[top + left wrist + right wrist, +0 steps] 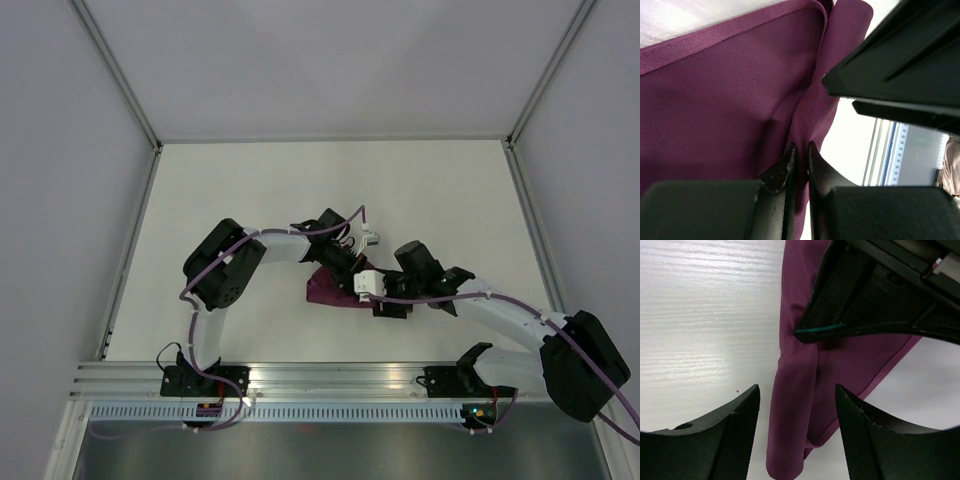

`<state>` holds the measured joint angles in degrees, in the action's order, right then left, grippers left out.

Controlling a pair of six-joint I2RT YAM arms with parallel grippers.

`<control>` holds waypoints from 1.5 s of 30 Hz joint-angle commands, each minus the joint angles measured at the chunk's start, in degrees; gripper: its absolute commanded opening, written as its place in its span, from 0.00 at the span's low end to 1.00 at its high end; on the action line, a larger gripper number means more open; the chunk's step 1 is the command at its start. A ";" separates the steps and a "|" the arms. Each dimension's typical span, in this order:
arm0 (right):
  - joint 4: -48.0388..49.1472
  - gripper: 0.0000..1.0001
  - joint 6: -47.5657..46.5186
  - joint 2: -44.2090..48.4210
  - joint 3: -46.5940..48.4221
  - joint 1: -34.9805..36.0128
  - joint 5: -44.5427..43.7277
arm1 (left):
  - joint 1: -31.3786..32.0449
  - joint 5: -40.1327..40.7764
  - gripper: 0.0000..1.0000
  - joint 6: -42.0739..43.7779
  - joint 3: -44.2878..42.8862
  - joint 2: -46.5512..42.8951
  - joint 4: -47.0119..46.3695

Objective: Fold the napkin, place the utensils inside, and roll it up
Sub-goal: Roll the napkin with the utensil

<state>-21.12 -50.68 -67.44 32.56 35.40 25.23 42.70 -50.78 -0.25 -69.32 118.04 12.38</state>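
The magenta-purple napkin (324, 292) lies bunched on the white table, mostly hidden under both grippers in the top view. In the left wrist view my left gripper (801, 145) is shut on a raised fold of the napkin (730, 100). My right gripper (797, 387) is open, and its two fingers straddle the napkin's rolled edge (790, 430) without touching it. The left gripper's (880, 295) dark body sits just above that roll, with a thin teal strip (820, 329) at its tip. The utensils are hidden. In the top view the left gripper (345, 268) and right gripper (362, 293) meet over the cloth.
White table (250, 190) with an enclosure of white walls and metal posts (120, 80) around it. An aluminium rail (330, 378) runs along the near edge by the arm bases. The right gripper's black body (900, 65) hangs close over the left gripper's fingers.
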 commanded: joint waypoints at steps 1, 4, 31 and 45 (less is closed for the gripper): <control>5.13 0.67 2.86 -0.23 -0.56 3.09 -5.19 | -0.07 10.35 0.02 0.87 2.43 5.01 7.92; 6.27 0.67 3.83 -1.64 -0.48 5.38 -6.60 | -0.16 10.27 0.02 0.87 2.35 5.18 8.01; 6.19 0.06 2.78 -10.43 -2.06 9.87 -12.32 | -2.79 11.32 0.39 -0.89 -0.46 1.15 8.71; -5.50 0.00 0.40 -21.05 6.80 5.40 -6.61 | -12.53 26.76 0.57 -13.36 3.21 -16.50 -9.35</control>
<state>-16.40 -49.43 -82.85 38.48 42.76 17.85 33.08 -33.80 -6.17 -68.51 109.08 12.14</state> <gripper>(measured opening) 0.174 0.576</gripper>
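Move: The stretch of napkin roll that the right hand will grip lies about 3 cm to its left, level in reach and some 3 cm below; the roll's right end is about 5 cm to its right, 2 cm back and 3 cm down. From the left hand, which still pinches the roll, that stretch is about 7 cm to the right, level in reach and height. The unrolled part of the napkin lies about 4 cm ahead of the left hand, 5 cm to its left and 1 cm lower. While the left hand holds the roll still, the right hand comes down about 3 cm and some 2.5 cm left with open fingers, tips slightly and closes them on the roll to the right of the left hand's grip, keeping hold and finally easing a little forward. Once the right has it, the left fingers open and let go of the roll, then that hand speeds away forward and to its left, rising a little and turning counter-clockwise some 20 degrees, out over the unrolled napkin towards its far edge. ##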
